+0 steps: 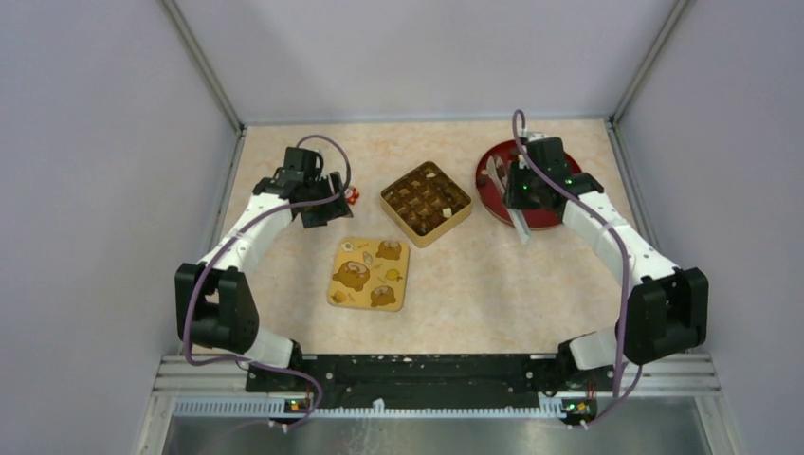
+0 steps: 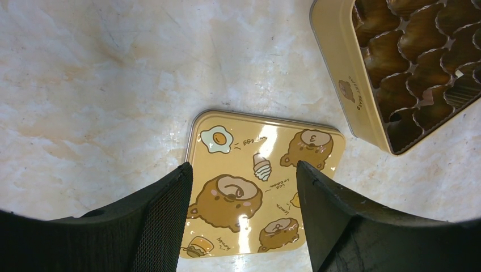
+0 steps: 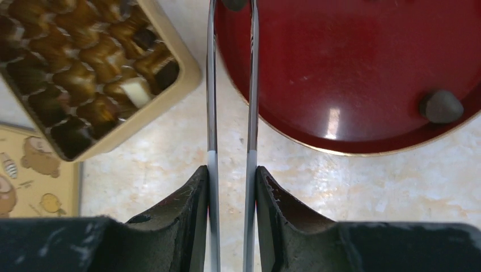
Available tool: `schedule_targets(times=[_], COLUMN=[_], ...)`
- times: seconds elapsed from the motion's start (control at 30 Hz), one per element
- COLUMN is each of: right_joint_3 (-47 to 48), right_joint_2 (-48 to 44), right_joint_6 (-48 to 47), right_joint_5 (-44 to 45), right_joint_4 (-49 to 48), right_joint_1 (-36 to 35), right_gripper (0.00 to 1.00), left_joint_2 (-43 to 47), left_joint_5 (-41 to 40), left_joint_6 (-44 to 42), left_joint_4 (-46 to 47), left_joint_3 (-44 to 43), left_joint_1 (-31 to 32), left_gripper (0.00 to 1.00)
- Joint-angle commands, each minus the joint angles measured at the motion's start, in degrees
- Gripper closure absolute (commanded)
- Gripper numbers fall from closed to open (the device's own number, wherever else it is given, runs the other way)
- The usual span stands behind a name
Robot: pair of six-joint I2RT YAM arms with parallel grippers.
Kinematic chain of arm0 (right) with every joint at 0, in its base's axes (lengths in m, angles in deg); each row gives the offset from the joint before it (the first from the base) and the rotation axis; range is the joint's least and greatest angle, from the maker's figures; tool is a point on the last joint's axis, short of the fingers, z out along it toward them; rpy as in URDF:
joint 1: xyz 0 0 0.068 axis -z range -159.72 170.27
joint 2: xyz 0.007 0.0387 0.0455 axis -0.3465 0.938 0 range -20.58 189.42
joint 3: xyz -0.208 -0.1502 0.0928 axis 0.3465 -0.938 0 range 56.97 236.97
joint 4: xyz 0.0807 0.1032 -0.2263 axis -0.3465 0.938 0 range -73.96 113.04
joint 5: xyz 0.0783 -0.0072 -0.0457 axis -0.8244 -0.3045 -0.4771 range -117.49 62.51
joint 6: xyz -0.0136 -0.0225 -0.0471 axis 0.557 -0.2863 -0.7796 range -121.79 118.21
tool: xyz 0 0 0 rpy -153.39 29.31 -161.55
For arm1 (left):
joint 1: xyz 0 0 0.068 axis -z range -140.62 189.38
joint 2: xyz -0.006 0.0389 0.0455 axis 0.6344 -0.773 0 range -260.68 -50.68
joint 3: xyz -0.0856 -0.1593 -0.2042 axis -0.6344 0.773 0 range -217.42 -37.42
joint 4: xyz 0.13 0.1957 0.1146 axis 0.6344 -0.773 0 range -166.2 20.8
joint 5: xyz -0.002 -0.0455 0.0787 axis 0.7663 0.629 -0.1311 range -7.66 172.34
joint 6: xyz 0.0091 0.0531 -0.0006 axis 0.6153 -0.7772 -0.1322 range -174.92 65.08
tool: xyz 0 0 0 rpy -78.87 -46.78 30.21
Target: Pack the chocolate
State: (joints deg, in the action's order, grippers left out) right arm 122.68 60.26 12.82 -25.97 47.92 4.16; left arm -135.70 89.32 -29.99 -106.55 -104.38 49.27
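Observation:
Chocolate pieces, mostly dark brown (image 3: 91,56) with one cream piece (image 3: 136,89), fill a few of the paper cups of the open yellow box (image 1: 426,202) (image 3: 180,76). Several dark lumps lie on the red plate (image 3: 363,68) (image 1: 542,216). My right gripper (image 3: 231,173) (image 1: 520,190) is shut on metal tongs (image 3: 212,113). The tongs' blades reach over the plate's edge, and a dark chocolate (image 3: 233,3) sits between their tips at the frame's top edge. My left gripper (image 2: 244,166) (image 1: 322,204) hangs open and holds nothing, above the box's yellow lid (image 2: 266,130).
The square yellow lid (image 1: 370,273) with bear pictures lies flat in front of the box. A small red-and-white wrapped sweet (image 1: 353,196) lies beside the left gripper. Grey walls close in the table on three sides.

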Motion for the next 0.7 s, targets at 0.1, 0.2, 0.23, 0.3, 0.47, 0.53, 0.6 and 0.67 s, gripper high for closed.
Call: schedule_targets(times=[0.1, 0.2, 0.23, 0.3, 0.47, 0.53, 0.6, 0.67], right_joint_3=[14.78, 17.75, 18.54, 20.17, 21.41, 21.19, 20.60, 20.18], right_joint_2=[1.09, 4.28, 5.65, 8.77, 14.07, 15.07, 15.66, 15.95], right_joint_6=[-0.89, -0.76, -0.85, -0.99, -1.21, -1.13, -1.22, -1.22], right_joint_5=[1.57, 0.72, 0.47, -1.00, -1.20, -1.26, -1.21, -1.26], right_joint_4=[3.11, 2.70, 2.72, 3.27, 3.56, 3.61, 3.51, 3.78], right_joint_1=[-12.19, -17.19, -18.52, -20.80, -25.67, -26.58, -27.00, -27.16], right_gripper=[0.85, 0.85, 0.85, 0.85, 0.85, 0.85, 0.85, 0.85], left_joint_2=[0.39, 1.39, 2.03, 3.38, 4.44, 4.27, 4.33, 4.35], left_joint_5=[-2.03, -3.46, -3.95, -4.51, -4.21, -4.19, -4.06, -3.66], left_joint_6=[0.73, 1.36, 1.57, 1.73, 1.19, 1.01, 0.92, 0.83], left_joint_4=[0.07, -0.07, 0.17, 0.69, 0.85, 0.61, 0.75, 1.01], left_joint_3=[-0.34, -0.09, 0.16, 0.87, 1.69, 1.97, 2.35, 2.53], left_joint_1=[-0.43, -0.95, -1.21, -1.72, -2.46, -2.58, -2.60, -2.68], left_gripper=[0.26, 0.26, 0.27, 0.26, 0.26, 0.26, 0.26, 0.26])
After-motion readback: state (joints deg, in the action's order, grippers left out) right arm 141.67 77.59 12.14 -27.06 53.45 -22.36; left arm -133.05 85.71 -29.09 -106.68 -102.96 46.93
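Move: The yellow box, where the tongs in the right hand are taking a dark chocolate, has its middle about 18 cm to the right hand's left, 3 cm farther out and 12 cm lower. The red plate's middle lies some 8 cm ahead and 7 cm right of that hand, and the bear lid 31 cm left and 13 cm back, both about 15 cm below. From the left hand, the box is roughly 22 cm right, 4 cm ahead and 10 cm below. Keeping the tongs' handles pinched, with the chocolate still between the tips, the right hand swings about 19 cm left from the plate to the box. It arcs some 8 cm up and back down by as much, draws back 4 cm and turns nearly 30 degrees counter-clockwise. The left hand, open and empty, shifts about 2.5 cm left, away from the box. ##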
